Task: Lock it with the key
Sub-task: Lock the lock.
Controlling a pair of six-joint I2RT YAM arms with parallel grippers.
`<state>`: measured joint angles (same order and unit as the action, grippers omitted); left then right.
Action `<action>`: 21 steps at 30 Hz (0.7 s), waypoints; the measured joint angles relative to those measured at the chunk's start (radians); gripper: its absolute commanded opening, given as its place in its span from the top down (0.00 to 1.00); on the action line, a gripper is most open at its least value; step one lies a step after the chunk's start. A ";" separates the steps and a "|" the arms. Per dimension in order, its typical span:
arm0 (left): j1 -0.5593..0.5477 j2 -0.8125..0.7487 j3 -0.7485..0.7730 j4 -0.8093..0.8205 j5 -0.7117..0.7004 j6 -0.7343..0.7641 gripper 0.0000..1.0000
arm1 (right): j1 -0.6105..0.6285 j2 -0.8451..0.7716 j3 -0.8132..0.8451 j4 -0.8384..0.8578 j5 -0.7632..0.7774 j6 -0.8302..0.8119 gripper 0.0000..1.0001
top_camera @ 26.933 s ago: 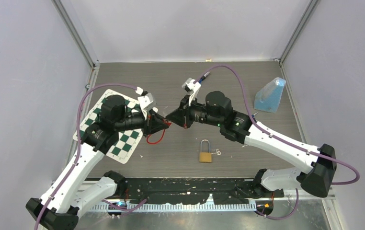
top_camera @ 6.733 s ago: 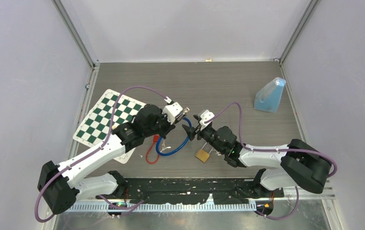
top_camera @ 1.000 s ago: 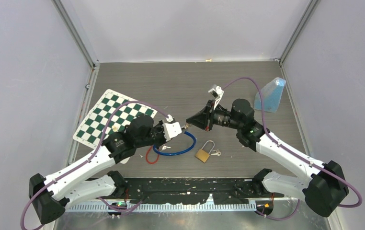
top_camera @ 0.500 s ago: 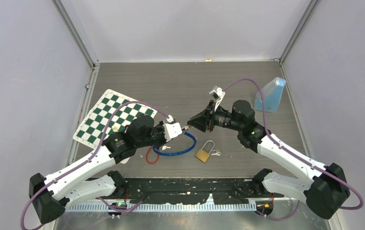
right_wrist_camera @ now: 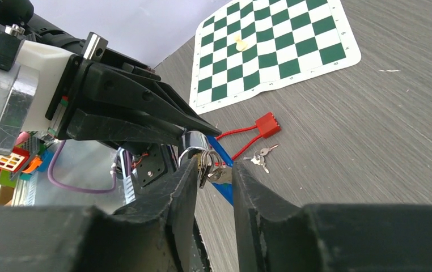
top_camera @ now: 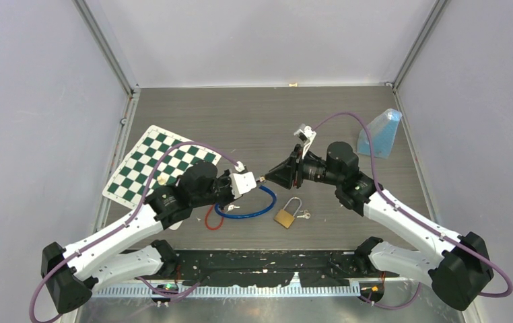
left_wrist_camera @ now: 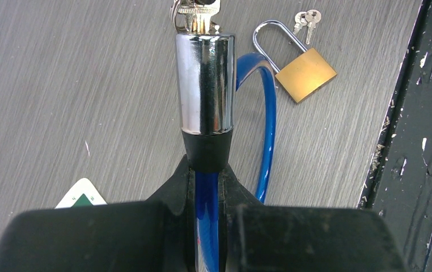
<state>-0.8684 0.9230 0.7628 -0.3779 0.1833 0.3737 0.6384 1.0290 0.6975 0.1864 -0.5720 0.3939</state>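
Note:
My left gripper is shut on the blue cable of a cable lock, just behind its chrome cylinder. It holds the cylinder out above the table. A key on a ring sticks out of the cylinder's far end. In the right wrist view the key hangs between the parted fingers of my right gripper, which is open around it. Seen from above, the left gripper and the right gripper meet tip to tip at mid-table.
A brass padlock with a closed shackle and small keys lies on the table in front of the grippers. A red cable lock lies left of the blue loop. A chessboard mat lies left. A blue bag stands back right.
My right gripper's jaws have parted around the key, and that arm has shifted slightly nearer and lower. The left arm has come lower, with the cable lock in its gripper.

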 measured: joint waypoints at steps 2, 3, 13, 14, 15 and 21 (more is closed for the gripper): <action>0.000 0.000 0.000 0.000 0.000 0.000 1.00 | 0.000 0.002 -0.003 -0.001 -0.010 -0.001 0.77; 0.000 0.001 0.000 0.000 0.000 0.000 1.00 | 0.000 0.004 -0.003 0.000 -0.016 -0.002 0.79; 0.001 0.003 0.000 -0.017 -0.008 -0.001 1.00 | -0.002 0.048 -0.048 0.132 -0.084 -0.035 0.95; 0.001 0.003 0.000 -0.019 -0.008 -0.001 1.00 | -0.002 0.045 -0.062 0.153 -0.084 -0.043 0.95; 0.001 0.004 0.000 -0.020 -0.007 0.000 1.00 | -0.001 0.039 -0.081 0.180 -0.084 -0.056 0.95; -0.001 0.011 0.005 -0.017 0.006 0.005 1.00 | 0.005 -0.022 -0.147 0.250 -0.071 -0.175 0.95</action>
<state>-0.8696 0.9340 0.7673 -0.3950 0.1894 0.3782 0.6430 1.0069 0.5507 0.4366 -0.6434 0.2184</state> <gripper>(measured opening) 0.050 0.086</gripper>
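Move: The key, standing in the chrome barrel end of the blue cable lock, is right at the open right fingertips: about 1 cm to the left and 1 cm below their midpoint. On the table some 21 cm below, the padlock lies roughly 11 cm back and 6 cm to the right of the right hand, and the keys by the red lock about 9 cm back and 9 cm to the left. From the left hand, which grips the lock, the key is about 3 cm ahead, 5 cm to the right and 2 cm higher. The key is pinched by the right fingers, which close from partly open while that hand eases about 1 cm down and back, edging left towards the barrel. Once shut, the right hand rolls some 15 degrees about its pointing direction, its forward side rising, and slips back right by about 1 cm. The left hand keeps its grip on the lock and stays nearly in place. ##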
